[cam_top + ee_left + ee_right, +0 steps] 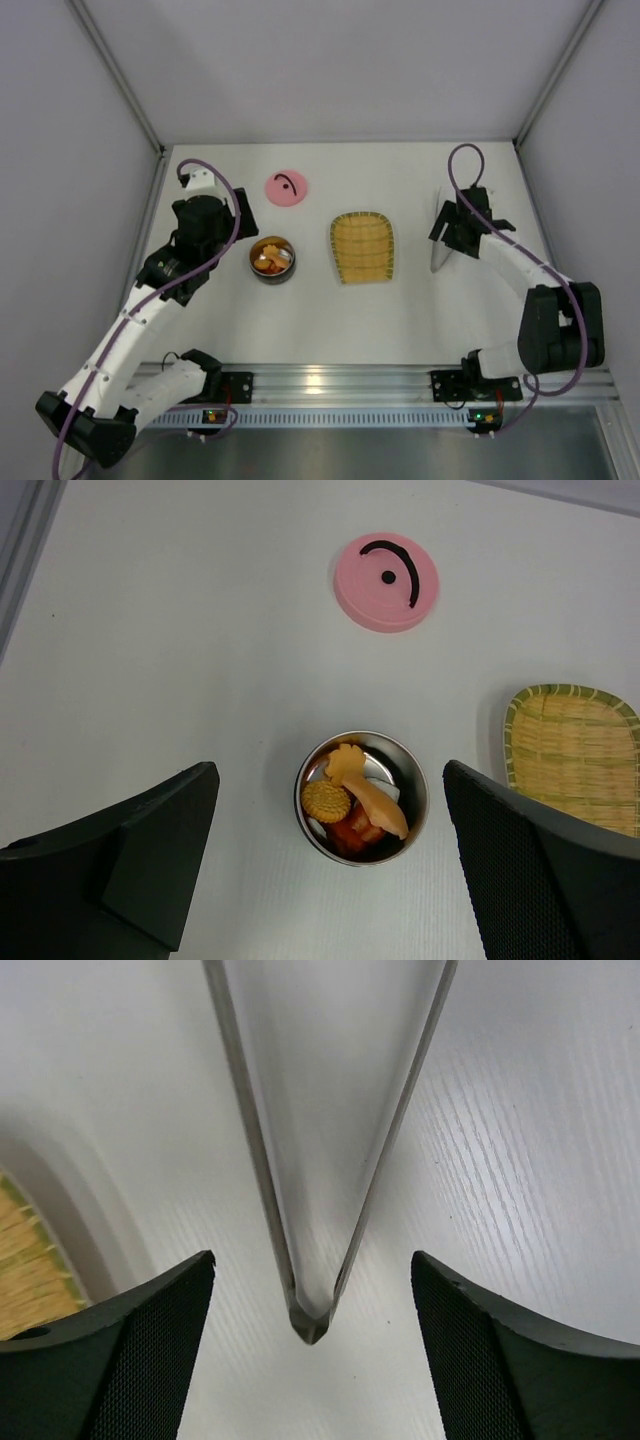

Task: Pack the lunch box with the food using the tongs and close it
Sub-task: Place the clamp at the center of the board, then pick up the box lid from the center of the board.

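The steel lunch box (272,259) stands left of centre with the orange, yellow and red food (350,795) lying inside it. Its pink lid (286,187) lies flat on the table behind it, also in the left wrist view as the lid (386,580). My left gripper (222,222) hovers open just left of the lunch box (303,805), which shows between its fingers. The tongs (440,258) lie on the table at the right. My right gripper (455,232) stands open over them, its fingers clear on both sides of the tongs' joined end (312,1325).
A yellow woven tray (362,247) lies between the lunch box and the tongs; its edge shows as the tray (575,755) and the tray (25,1270). Grey walls close the table on three sides.
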Tool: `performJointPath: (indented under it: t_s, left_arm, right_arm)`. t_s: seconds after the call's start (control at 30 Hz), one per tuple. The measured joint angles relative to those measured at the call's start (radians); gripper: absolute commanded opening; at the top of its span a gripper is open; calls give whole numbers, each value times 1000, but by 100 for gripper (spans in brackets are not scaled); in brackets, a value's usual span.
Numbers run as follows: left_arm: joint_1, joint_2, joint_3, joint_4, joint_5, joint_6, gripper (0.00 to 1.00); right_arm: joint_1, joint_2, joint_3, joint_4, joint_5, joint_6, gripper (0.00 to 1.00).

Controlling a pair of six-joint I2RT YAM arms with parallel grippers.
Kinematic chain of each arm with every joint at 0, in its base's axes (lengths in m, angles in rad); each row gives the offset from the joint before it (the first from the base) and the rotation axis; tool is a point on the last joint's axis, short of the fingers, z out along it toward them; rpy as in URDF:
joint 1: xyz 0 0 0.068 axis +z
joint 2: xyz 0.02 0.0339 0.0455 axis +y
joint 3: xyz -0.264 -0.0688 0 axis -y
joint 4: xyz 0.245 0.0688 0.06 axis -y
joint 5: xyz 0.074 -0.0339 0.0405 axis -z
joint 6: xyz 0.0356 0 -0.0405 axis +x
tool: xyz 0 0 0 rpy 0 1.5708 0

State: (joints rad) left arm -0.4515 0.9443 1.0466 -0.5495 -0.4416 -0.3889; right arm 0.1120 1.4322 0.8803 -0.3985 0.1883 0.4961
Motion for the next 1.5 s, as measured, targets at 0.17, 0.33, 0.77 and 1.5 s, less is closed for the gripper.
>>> performJointPath:
  t_s: [0.17,0.33,0.77,1.5]
  left_arm:
    - [2,0,0,0,8,0,99]
    - [3,0,0,1,7,0,99]
    - [24,18,0,7,17,-5,99]
    - [85,1083,775,48,29,-172,98]
  right_arm:
    - [105,-41,195,-88,17,-23,79]
    - [285,315,838,-111,10,-90,78]
    - [457,881,1223,49,-164,-185,77]
    - [457,147,519,179,-88,-130,77]
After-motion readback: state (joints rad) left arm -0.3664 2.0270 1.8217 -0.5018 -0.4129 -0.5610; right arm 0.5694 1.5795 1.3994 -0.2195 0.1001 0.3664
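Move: The pink lid lies about 29 cm ahead of the left hand, 5 cm to its right and 26 cm below. The food bowl is almost directly under that hand, the basket some 27 cm to its right and 5 cm ahead. From the right hand the lid is about 26 cm ahead, 44 cm left and 6 cm lower. The clamp lies just beneath this hand, its middle 5 cm ahead and 3 cm right, the basket 21 cm left. Touching nothing at either end, the right hand leaves the clamp with fingers open, swinging up, left and forward towards the pink lid and turning some 40 degrees counter-clockwise. It dips well short of the lid, then backs off, rising and drawing back and right. The open left hand, at first still, reaches about 23 cm forward towards the lid, veering right and sinking. ##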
